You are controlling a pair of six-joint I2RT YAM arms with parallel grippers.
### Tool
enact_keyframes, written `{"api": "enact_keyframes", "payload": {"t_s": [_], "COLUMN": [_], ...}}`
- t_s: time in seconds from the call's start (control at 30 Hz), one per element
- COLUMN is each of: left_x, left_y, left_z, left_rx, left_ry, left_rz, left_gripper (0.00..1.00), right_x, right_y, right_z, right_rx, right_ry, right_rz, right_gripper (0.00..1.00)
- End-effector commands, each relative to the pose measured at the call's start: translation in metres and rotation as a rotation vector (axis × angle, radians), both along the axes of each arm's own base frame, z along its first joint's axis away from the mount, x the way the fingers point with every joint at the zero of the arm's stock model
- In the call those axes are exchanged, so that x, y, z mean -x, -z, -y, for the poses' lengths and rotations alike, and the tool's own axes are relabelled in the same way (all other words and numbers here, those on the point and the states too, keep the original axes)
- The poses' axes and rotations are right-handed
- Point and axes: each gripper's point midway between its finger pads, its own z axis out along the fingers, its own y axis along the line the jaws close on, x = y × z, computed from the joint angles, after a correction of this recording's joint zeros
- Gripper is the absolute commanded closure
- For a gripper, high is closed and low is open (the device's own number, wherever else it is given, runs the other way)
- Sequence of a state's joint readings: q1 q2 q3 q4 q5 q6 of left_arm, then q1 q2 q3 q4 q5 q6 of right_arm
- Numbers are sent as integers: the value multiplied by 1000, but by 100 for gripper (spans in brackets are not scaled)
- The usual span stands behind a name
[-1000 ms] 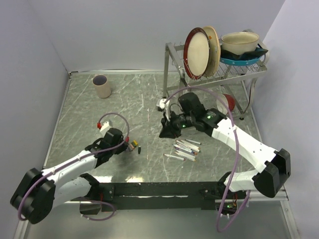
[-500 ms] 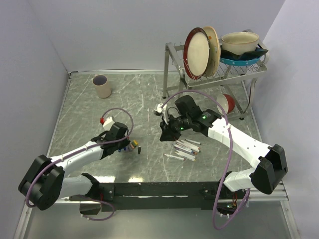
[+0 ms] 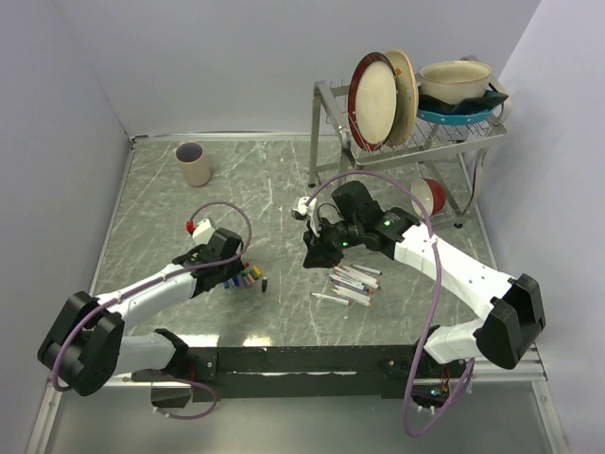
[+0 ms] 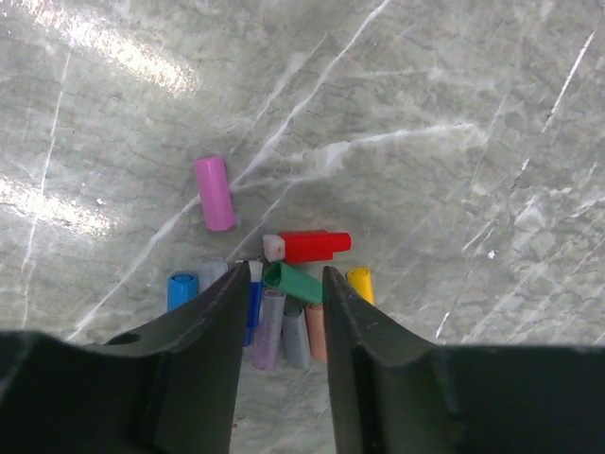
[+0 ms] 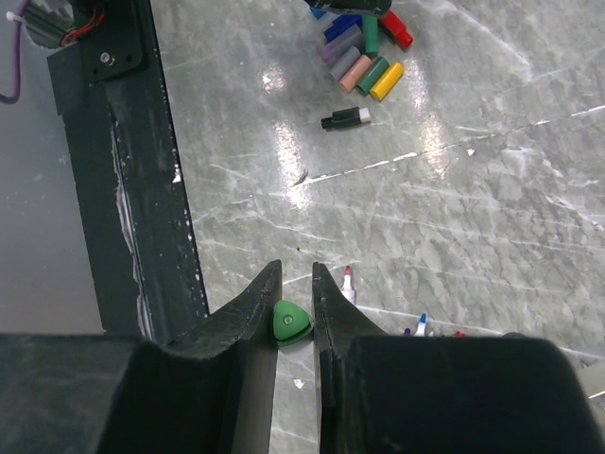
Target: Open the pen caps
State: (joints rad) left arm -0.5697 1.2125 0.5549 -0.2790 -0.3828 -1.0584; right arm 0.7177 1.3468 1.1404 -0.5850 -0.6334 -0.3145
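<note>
Several loose pen caps (image 4: 293, 282) in pink, red, green, yellow, blue, grey and orange lie in a pile on the table. In the top view the pile (image 3: 248, 275) sits just right of my left gripper (image 3: 227, 269). In the left wrist view that gripper (image 4: 284, 307) is open and empty, its fingers right over the pile. My right gripper (image 5: 295, 276) is shut on a pen with a green cap (image 5: 291, 324), seen end on. It hangs above the table (image 3: 317, 248). The cap pile also shows in the right wrist view (image 5: 364, 52).
Several uncapped white pens (image 3: 352, 282) lie below the right gripper. A black cap (image 3: 265, 283) lies beside the pile. A mug (image 3: 194, 163) stands at the back left. A dish rack (image 3: 406, 128) with plates and bowls is at the back right, with a red-and-white bowl (image 3: 430, 196) under it.
My left gripper has drawn back a little from the cap pile, which now shows more fully. My right gripper shifted slightly a second ago, then stayed still.
</note>
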Motion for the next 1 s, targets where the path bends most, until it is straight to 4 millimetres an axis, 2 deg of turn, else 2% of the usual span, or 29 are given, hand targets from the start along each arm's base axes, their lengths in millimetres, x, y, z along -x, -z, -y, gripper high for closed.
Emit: {"api": "enact_keyframes", "payload": {"t_s": [0.0, 0.07, 0.13, 0.2, 0.23, 0.3, 0.33, 0.4, 0.43, 0.53, 0.57, 0.6, 0.77, 0.93, 0.97], "left_x": [-14, -17, -12, -10, 1, 7, 20, 30, 43, 63, 74, 78, 100, 103, 105], "left_y": [-33, -47, -61, -77, -94, -110, -122, -135, -144, -163, -158, -168, -173, -171, -177], "left_z": [5, 9, 23, 47, 66, 81, 92, 101, 108, 116, 120, 122, 141, 160, 165], "left_rx": [17, 28, 62, 145, 220, 298, 356, 415, 458, 533, 555, 565, 590, 599, 608], "left_ry": [18, 62, 185, 339, 471, 558, 651, 736, 808, 916, 961, 980, 1073, 1097, 1108], "left_rz": [82, 129, 171, 268, 329, 441, 483, 577, 610, 745, 749, 806, 874, 886, 898], "left_gripper": [54, 44, 38, 32, 31, 27, 27, 26, 26, 9, 7, 6, 5, 6, 8], "right_x": [-2, -2, -2, -1, -2, -1, -1, -1, -1, -7, -8, -11, -15, -14, -13], "right_y": [-7, -5, -4, -3, -3, -3, -3, -6, -8, -11, -12, -13, -9, -15, -14], "right_z": [-3, -2, -3, -4, -4, -5, -6, -8, -10, -15, -17, -19, -25, -33, -33], "right_rx": [-19, -15, -14, -16, -15, -18, -22, -43, -54, -90, -99, -113, -154, -216, -218], "right_ry": [-17, -20, -24, -28, -26, -29, -24, -17, -1, 56, 69, 85, 177, 208, 211], "right_rz": [43, 42, 36, 33, 27, 23, 17, 7, -13, -64, -79, -86, -180, -246, -258], "right_gripper": [100, 100, 100, 100, 100, 100, 100, 100, 100, 100, 100, 100, 100, 100, 100]}}
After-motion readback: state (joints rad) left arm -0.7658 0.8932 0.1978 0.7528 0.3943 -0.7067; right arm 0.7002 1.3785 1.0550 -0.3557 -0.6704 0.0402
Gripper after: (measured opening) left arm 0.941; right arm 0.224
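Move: The green pen hangs upright in the right hand's fingers, its middle some 3 cm below that hand; from the left hand it is about 22 cm to the right, 6 cm back and 12 cm higher. Directly below the left hand, about 3 cm down, lies the cap cluster, with the pink cap 4 cm left and 5 cm ahead of the hand and the black cap 8 cm right and 3 cm back. The bare pens lie about 12 cm to the right hand's right, 3 cm ahead and 17 cm down. The green pen stays gripped in the right hand, which holds still, then eases about 2 cm to the left, turning slightly clockwise. Towards it the left hand climbs off the cap cluster, some 15 cm up and as far right while drawing back 10 cm; its wrist swings from pointing forward-and-down to level and rightward, and its part-open fingers spread wide. ##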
